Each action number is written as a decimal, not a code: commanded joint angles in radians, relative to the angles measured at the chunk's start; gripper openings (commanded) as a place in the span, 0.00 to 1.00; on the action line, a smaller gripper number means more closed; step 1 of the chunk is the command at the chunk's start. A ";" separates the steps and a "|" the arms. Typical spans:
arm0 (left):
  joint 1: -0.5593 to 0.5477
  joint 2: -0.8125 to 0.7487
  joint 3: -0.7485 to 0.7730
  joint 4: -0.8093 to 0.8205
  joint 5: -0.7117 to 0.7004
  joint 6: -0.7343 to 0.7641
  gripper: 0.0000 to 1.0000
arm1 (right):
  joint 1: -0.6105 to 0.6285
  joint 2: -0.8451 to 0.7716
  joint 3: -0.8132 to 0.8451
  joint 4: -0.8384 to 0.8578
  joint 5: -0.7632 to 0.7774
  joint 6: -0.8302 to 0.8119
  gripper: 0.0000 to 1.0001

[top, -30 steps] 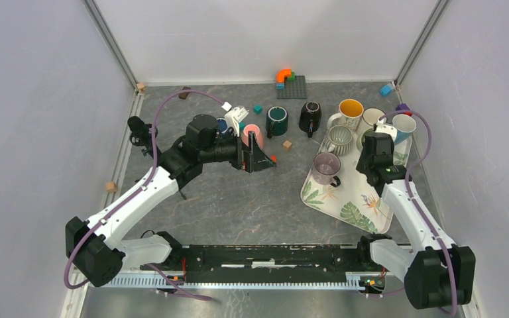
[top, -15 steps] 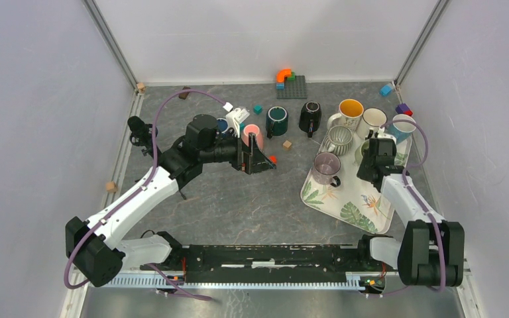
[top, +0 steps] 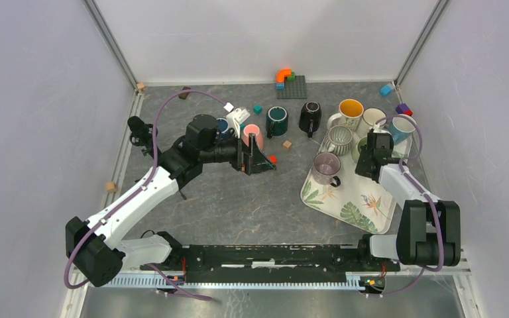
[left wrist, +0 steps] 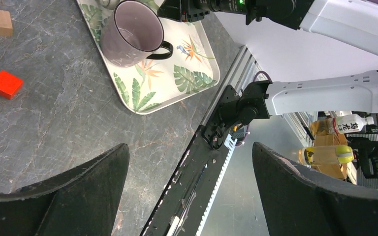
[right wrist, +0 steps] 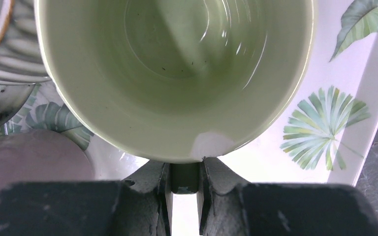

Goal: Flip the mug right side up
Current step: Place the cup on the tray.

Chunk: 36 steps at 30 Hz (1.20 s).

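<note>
A pale green mug [right wrist: 177,73] fills the right wrist view, its open mouth turned toward the camera, with the leaf-patterned tray [right wrist: 295,142] beneath it. My right gripper [right wrist: 184,169] is shut on the mug's dark green handle [right wrist: 184,179]. Seen from above, the right gripper [top: 376,147] sits over the tray's far end and hides most of this mug. My left gripper [top: 265,161] hangs open and empty over the table, just in front of a pink mug [top: 252,134]. Its fingers [left wrist: 69,196] stand wide apart.
On the tray [top: 358,205] stand a purple mug [top: 326,165] and a striped mug [top: 339,138]. Behind it are a yellow-lined mug [top: 350,111], a white mug [top: 372,118] and a blue mug [top: 403,126]. A dark green mug [top: 277,119], a black mug [top: 310,116] and small blocks lie further left.
The right arm has lowered its gripper and the green mug a little toward the tray. The left arm has stayed still.
</note>
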 commanded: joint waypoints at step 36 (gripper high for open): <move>0.000 -0.003 0.023 -0.075 -0.178 0.028 1.00 | 0.000 -0.158 0.136 -0.056 -0.060 -0.099 0.87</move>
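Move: The right gripper pinches the green mug's handle. The mug's body is about 6 cm straight ahead at hand height, and it goes a little farther out on the tray. Level with the hand, the ribbed mug is some 8 cm ahead and 9 cm left, the cream mug 15 cm ahead and 2 cm right, the purple mug 13 cm left and 1 cm back. From the left hand, the green mug is roughly 13 cm ahead, 34 cm right and 22 cm below. Keep the right gripper's pinch on the green mug's handle and ease it level forward, about 1 cm along the tray towards the cream mug. Then spread the fingers wide to let go of the handle while drifting another 2 cm forward, and lift about 6 cm, tipping the fingers some 10 degrees up and forward. ##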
